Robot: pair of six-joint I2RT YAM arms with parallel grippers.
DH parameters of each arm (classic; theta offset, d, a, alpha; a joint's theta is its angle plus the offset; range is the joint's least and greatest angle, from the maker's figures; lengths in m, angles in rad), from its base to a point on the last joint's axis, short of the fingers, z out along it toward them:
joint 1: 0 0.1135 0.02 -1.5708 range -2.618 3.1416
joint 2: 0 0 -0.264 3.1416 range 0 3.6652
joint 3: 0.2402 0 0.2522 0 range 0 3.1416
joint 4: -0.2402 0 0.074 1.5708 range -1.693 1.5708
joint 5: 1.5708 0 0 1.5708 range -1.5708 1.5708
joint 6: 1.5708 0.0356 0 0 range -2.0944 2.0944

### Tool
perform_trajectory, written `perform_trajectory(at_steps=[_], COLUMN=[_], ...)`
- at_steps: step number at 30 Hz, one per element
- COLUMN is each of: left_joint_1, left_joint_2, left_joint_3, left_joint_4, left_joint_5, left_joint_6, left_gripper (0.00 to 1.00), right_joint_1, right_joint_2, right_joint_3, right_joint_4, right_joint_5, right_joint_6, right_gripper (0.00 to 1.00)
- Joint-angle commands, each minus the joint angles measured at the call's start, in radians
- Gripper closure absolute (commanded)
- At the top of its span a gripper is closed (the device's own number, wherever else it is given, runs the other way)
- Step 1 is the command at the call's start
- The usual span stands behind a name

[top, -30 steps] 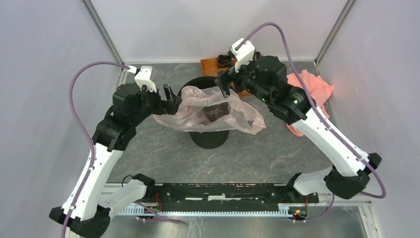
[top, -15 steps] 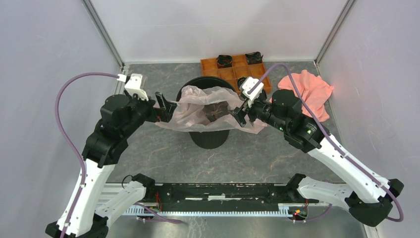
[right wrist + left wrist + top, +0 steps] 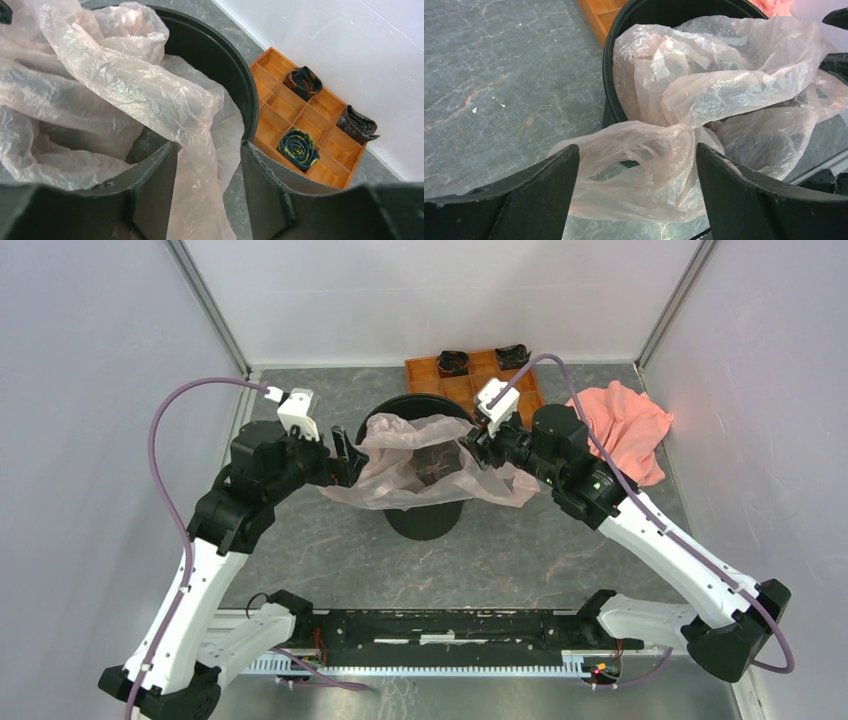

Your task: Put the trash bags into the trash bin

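The trash bag [image 3: 425, 462], thin, crinkly and pale pink, lies crumpled across the mouth of the black trash bin [image 3: 425, 518] and spills over its rim on both sides. My left gripper [image 3: 348, 456] is at the bin's left side. In the left wrist view it [image 3: 636, 150] is open wide, and a hanging flap of the bag [image 3: 649, 175] lies between its fingers, outside the bin's rim [image 3: 609, 65]. My right gripper [image 3: 470, 448] is at the right rim. It [image 3: 210, 147] stands open with narrowed jaws around a hanging strip of bag [image 3: 197, 200], not pinching it.
An orange compartment tray [image 3: 470, 388] with dark rolled items [image 3: 297, 145] stands just behind the bin, close to my right gripper. A salmon-pink cloth [image 3: 628, 425] lies at the right by the wall. White enclosure walls stand on three sides.
My right gripper moved down to the bin's right rim and its jaws narrowed around the bag's edge. My left gripper shifted slightly at the bag's left flap.
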Motion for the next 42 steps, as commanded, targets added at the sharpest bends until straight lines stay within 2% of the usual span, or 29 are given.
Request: perform_trajectory(at_steps=[1, 5, 9, 10, 15, 17, 18, 21, 25, 32, 35, 42], left_joint_1=[0.003, 0.002, 0.002, 0.002, 0.003, 0.002, 0.003, 0.002, 0.003, 0.019, 0.033, 0.059], left_joint_2=[0.011, 0.037, 0.052, 0.054, 0.081, 0.103, 0.114, 0.142, 0.197, 0.389, 0.434, 0.435], left_joint_3=[0.010, 0.038, 0.051, 0.053, 0.064, 0.077, 0.082, 0.090, 0.107, 0.216, 0.221, 0.124], left_joint_4=[0.052, 0.055, 0.072, 0.078, 0.126, 0.140, 0.146, 0.171, 0.203, 0.131, 0.120, 0.147], left_joint_5=[-0.038, -0.136, -0.160, -0.163, -0.142, -0.125, -0.121, -0.139, -0.207, -0.345, -0.338, -0.307], left_joint_6=[0.027, 0.012, 0.018, 0.018, 0.008, 0.008, 0.008, 0.000, -0.033, -0.014, -0.034, -0.071], left_gripper=[0.12, 0.23, 0.35, 0.40, 0.69, 0.75, 0.83, 0.97, 0.98, 0.98, 0.98, 0.98], right_joint_1=[-0.031, -0.063, -0.106, -0.117, -0.155, -0.167, -0.168, -0.176, -0.204, -0.257, -0.274, -0.300], right_joint_2=[0.019, 0.045, 0.079, 0.089, 0.122, 0.133, 0.139, 0.156, 0.191, 0.275, 0.288, 0.336], right_joint_3=[0.016, 0.029, 0.039, 0.045, 0.057, 0.070, 0.075, 0.094, 0.130, 0.188, 0.177, 0.203], right_joint_4=[0.093, 0.098, 0.094, 0.088, 0.087, 0.085, 0.085, 0.078, 0.064, 0.020, 0.030, 0.035], right_joint_5=[-0.041, -0.052, -0.081, -0.084, -0.127, -0.143, -0.154, -0.154, -0.116, -0.164, -0.165, -0.215], right_joint_6=[0.051, 0.097, 0.142, 0.153, 0.187, 0.187, 0.187, 0.187, 0.239, 0.264, 0.265, 0.282], right_gripper=[0.52, 0.72, 0.86, 0.88, 0.89, 0.89, 0.90, 0.89, 0.84, 0.85, 0.85, 0.85])
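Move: The bag's left edge hangs between the left hand's open fingers, about 4 cm ahead of its hand point and 1 cm below; the trash bin's middle is some 8 cm ahead, 16 cm right and 17 cm below. The bag's right edge is 3 cm ahead of the right hand, 1 cm left and 1 cm below, with the bin's middle 5 cm ahead of this hand, 14 cm left, 18 cm down. The wooden tray lies roughly 32 cm straight ahead of it and 31 cm lower. Both hands pinch the bag's edges, one on each side of the bin: the right finishes closing first, the left shuts from wide open as it reaches forward. Gripping the film, they carry it outward past the rim, about 10–12 cm forward in all, and sink some 5 cm by the end. The right tips down nearly 20 degrees and the left swings as much counter-clockwise. ##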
